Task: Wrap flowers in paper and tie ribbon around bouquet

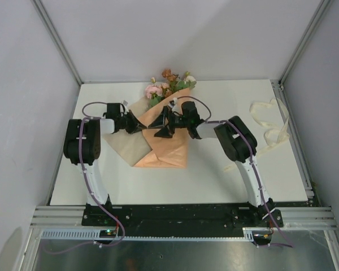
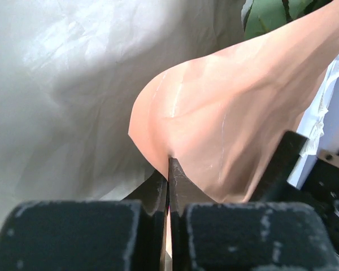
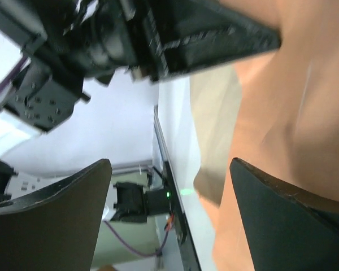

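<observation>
The flowers (image 1: 166, 83), pink, orange and cream with green leaves (image 2: 271, 14), poke out of the top of the peach-orange paper (image 1: 166, 149), which is folded round them as a bouquet in the middle of the table. My left gripper (image 1: 142, 125) comes in from the left and is shut on a fold of the paper (image 2: 226, 113), a thin strip of which shows between its jaws (image 2: 169, 164). My right gripper (image 1: 161, 129) is open just right of it, over the wrap. Its fingers (image 3: 294, 220) stand wide apart, with the paper (image 3: 294, 113) beside one and nothing between them. The cream-white ribbon (image 1: 269, 121) lies loose at the right.
A pale beige layer (image 1: 121, 148) of the wrap spreads out to the left under my left gripper and looks crinkled and greyish (image 2: 73, 84) in the left wrist view. The ribbon's loops reach the table's right edge (image 1: 296, 141). White walls close in the back and both sides.
</observation>
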Tool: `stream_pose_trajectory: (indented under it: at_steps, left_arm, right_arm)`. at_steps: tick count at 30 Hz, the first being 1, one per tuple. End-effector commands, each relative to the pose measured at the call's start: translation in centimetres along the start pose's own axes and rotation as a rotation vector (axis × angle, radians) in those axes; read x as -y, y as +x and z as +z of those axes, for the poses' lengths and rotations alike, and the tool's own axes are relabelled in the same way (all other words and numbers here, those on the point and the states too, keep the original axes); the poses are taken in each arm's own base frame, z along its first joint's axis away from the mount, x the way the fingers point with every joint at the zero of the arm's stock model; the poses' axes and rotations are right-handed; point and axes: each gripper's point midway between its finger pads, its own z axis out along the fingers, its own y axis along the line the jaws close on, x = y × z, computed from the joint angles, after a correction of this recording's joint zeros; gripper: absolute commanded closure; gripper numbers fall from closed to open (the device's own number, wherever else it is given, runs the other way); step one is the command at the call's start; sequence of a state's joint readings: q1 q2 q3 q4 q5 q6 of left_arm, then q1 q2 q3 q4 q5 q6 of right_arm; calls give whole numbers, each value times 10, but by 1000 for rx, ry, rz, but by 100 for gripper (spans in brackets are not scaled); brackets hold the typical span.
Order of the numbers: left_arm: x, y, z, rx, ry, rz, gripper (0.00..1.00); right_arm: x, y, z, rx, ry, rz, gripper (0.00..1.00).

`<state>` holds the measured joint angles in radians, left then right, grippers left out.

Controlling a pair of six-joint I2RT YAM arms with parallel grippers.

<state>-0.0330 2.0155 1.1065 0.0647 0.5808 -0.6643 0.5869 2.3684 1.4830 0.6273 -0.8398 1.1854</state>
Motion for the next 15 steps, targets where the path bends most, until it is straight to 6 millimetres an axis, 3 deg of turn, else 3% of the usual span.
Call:
stream_pose_trajectory:
  at_steps: [1, 6, 15]
  left_arm:
    - [6, -22, -3, 67, -24, 16, 100]
    - [2, -22, -1, 66, -35, 7, 100]
    - [-5, -22, -2, 66, -76, 12, 100]
  right_arm:
    - [-45, 24, -41, -115, -14, -153, 11]
    - [-23, 63, -77, -218, 119, -194, 32]
    - [43, 112, -102, -357, 287, -130, 72]
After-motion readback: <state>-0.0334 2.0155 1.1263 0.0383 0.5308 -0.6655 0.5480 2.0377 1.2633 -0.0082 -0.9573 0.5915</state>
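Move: The right hand is open above the folded paper. The lower fold it moves back towards lies some 11 cm back, 6 cm right and 8 cm below; the flap edge under the left fingertips is about 5 cm left, 3 cm ahead and 7 cm below, and the flower heads about 24 cm ahead, 7 cm right and 4 cm lower. From the left hand, already shut at that edge, the lower fold is roughly 16 cm back and 12 cm right, at about its height. The right hand swings back and to the right over the peach paper, about 12 cm in all, away from the left gripper and towards the lower fold, arching up some 3 cm before dropping to its starting height, while its wide-open fingers close to about a third and the wrist turns some 20 degrees, fingers tipping down and swinging counter-clockwise towards the base. Meanwhile the left hand stays low with its fingers shut at the flap's left edge, keeping it there and easing less than a centimetre forward and left. ##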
